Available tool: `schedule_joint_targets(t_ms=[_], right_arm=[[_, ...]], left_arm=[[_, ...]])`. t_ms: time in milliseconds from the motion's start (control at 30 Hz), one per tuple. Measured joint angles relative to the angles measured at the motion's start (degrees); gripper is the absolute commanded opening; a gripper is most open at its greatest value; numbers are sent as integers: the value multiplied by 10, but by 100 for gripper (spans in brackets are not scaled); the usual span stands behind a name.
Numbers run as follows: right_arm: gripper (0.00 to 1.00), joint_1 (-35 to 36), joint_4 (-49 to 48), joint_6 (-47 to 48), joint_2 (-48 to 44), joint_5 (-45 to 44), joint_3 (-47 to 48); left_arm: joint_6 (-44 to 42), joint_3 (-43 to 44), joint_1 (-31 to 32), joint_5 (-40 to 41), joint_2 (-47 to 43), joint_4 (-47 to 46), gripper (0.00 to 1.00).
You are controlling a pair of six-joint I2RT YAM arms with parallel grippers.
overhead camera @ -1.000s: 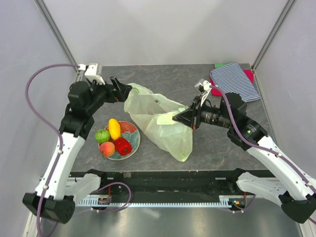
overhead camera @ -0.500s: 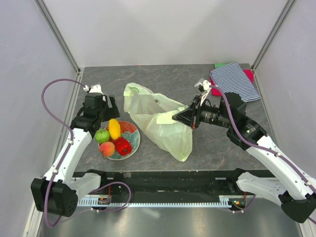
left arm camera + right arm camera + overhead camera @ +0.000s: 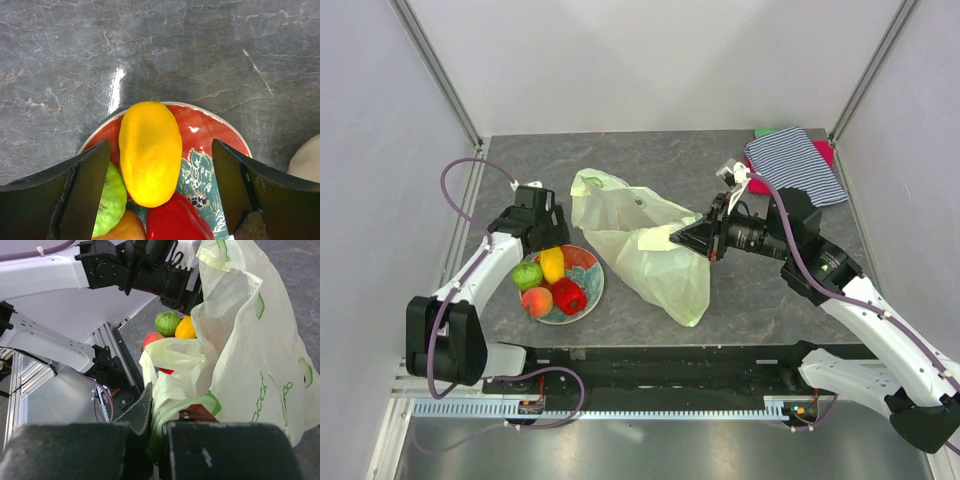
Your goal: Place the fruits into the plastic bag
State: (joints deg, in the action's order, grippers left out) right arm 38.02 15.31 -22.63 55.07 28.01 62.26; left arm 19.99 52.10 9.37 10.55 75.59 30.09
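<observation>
The fruits lie on a red patterned plate (image 3: 590, 268) at front left: a yellow fruit (image 3: 552, 264), a green one (image 3: 527, 275), a peach (image 3: 536, 301) and a red pepper (image 3: 569, 296). My left gripper (image 3: 546, 243) hangs open just over the plate. In the left wrist view its gripper (image 3: 160, 150) straddles the yellow fruit (image 3: 150, 150), with a gap on each side. The pale green plastic bag (image 3: 640, 245) hangs over the middle of the table. My right gripper (image 3: 682, 238) is shut on a bunched edge of the bag (image 3: 240, 355) and holds it up.
A striped blue-white cloth (image 3: 795, 168) lies at the back right corner on top of a red item. Enclosure walls stand close on the left, right and back. The bag's left handle end (image 3: 588, 185) rests near the left arm's wrist.
My left arm has swung back from the bag's left end and come down over the plate, its open fingers now round the yellow fruit. The right gripper and bag have not moved.
</observation>
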Motion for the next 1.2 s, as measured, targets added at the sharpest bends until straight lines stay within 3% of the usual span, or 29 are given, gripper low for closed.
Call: schedule_joint_targets(t_ms=[633, 833, 1000, 1200], right_arm=[[0, 0, 0, 0, -8, -1, 0], [0, 0, 2, 4, -8, -11, 0], [0, 0, 2, 4, -8, -15, 0], [0, 0, 6, 4, -8, -21, 0]], left_arm=[[0, -10, -13, -7, 84, -40, 77], [1, -11, -13, -7, 91, -41, 66], [2, -12, -13, -18, 91, -46, 51], [3, -17, -13, -50, 84, -61, 48]])
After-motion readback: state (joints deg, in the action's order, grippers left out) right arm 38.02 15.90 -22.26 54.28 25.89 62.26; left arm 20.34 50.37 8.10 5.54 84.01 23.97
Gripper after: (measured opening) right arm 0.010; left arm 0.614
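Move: The yellow fruit on the plate lies almost straight under the left hand, its middle about 6 cm below, 1 cm back and 1 cm left. The green fruit is some 6 cm left of that yellow fruit and 3 cm nearer the base; the red pepper sits about 8 cm back and 4 cm right of it. From the right hand, which still grips the bag, the yellow fruit is roughly 35 cm left, 12 cm ahead and 30 cm below. The left hand sinks about 5 cm around the yellow fruit, pinches its sides, then edges slightly right. ##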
